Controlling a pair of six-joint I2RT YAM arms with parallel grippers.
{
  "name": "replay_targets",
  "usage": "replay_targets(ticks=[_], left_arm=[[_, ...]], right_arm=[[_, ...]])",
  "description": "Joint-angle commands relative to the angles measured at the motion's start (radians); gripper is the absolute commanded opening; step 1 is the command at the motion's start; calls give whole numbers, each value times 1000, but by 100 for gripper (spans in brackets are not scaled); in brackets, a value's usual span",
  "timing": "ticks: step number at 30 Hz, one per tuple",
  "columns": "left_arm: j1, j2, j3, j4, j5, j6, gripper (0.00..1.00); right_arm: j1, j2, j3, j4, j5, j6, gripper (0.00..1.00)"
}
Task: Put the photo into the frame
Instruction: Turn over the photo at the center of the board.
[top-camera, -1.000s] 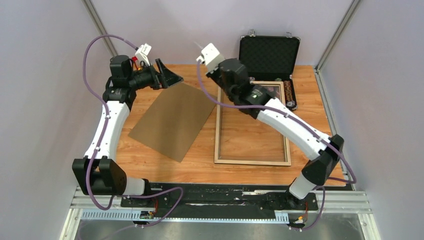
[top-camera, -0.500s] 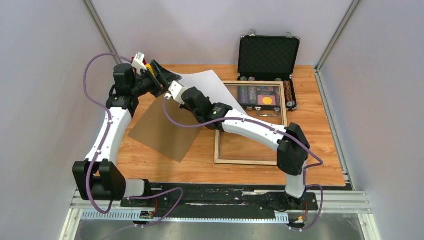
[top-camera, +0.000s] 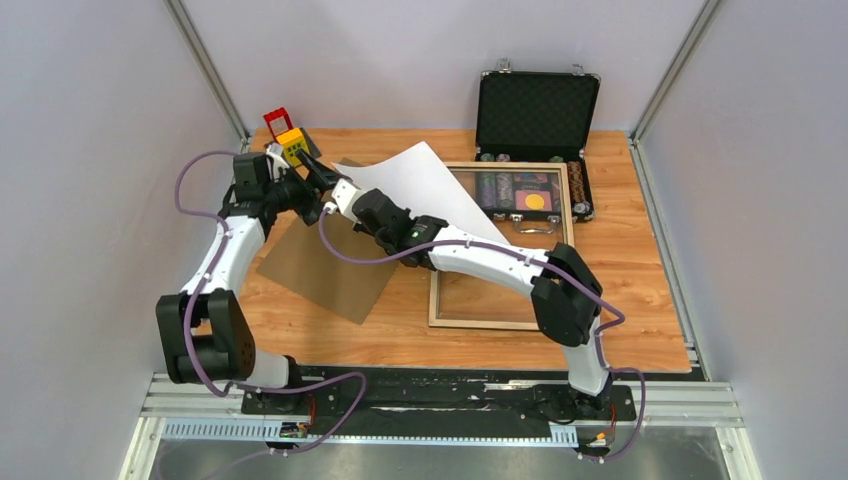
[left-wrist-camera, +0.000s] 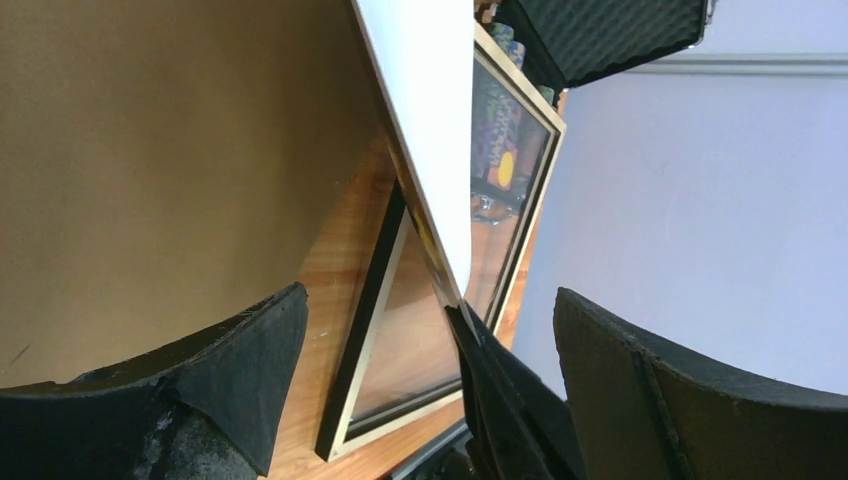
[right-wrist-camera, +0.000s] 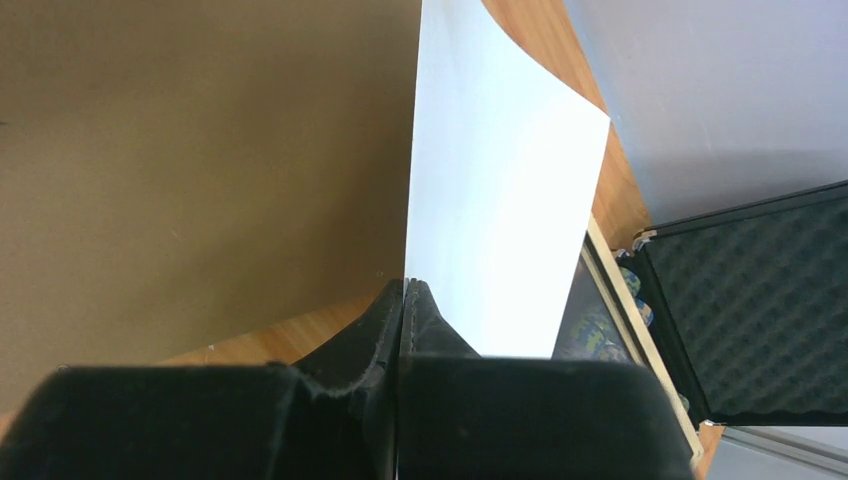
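Observation:
The photo (top-camera: 420, 183) stands tilted off the table with its white back (right-wrist-camera: 500, 210) showing, over the far-left end of the frame. My right gripper (top-camera: 341, 194) is shut on its lower left edge (right-wrist-camera: 405, 288). My left gripper (top-camera: 318, 180) is open; in the left wrist view its fingers (left-wrist-camera: 250, 370) straddle the photo's edge (left-wrist-camera: 430, 150) and the right fingertips (left-wrist-camera: 495, 395) without touching. The frame (top-camera: 505, 323) lies flat on the table, its black outer rail and pale face (left-wrist-camera: 365, 340) visible.
A plain brown backing board (top-camera: 320, 265) lies flat left of the frame, under both grippers. An open black chip case (top-camera: 538, 105) stands at the back, its chips seen through the frame's far end. The right arm stretches across the frame's near-right corner.
My right arm swung left from the frame's far end, bringing the photo down toward my left gripper. My left wrist dropped and turned until its open fingers came around the photo's held edge.

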Motion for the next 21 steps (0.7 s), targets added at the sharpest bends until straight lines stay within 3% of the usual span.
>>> replay_targets(ticks=[1, 13, 21], left_arm=[[-2, 49, 18, 72, 43, -53, 99], [-53, 204, 14, 173, 50, -109, 90], [-74, 283, 17, 229, 59, -123, 76]], right_arm=[[19, 35, 46, 19, -2, 26, 0], [34, 112, 118, -6, 5, 34, 0], [36, 133, 130, -13, 6, 36, 0]])
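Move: The free stretch of the photo's left edge that my open left hand goes for is about 3 cm ahead, 5 cm to its right and 5 cm below. The yellow-and-red toy is some 14 cm ahead and 7 cm left of this hand, 17 cm lower. My right hand still pinches that edge; its free stretch runs about 5 cm ahead and 2 cm left. From this hand the brown board's middle is roughly 3 cm left, 3 cm back and 17 cm down, and the frame 27 cm right, 4 cm back, as low. I sink my left hand about 7 cm while easing it some 3 cm forward and 3 cm right, tipping it about 10 degrees further down, so its fingers come astride the photo's edge just ahead of my right hand; they begin to close but stay wide. My right hand keeps its pinch, lowering the photo nearly 3 cm towards the board and carrying it as far left, then all but stopping. ##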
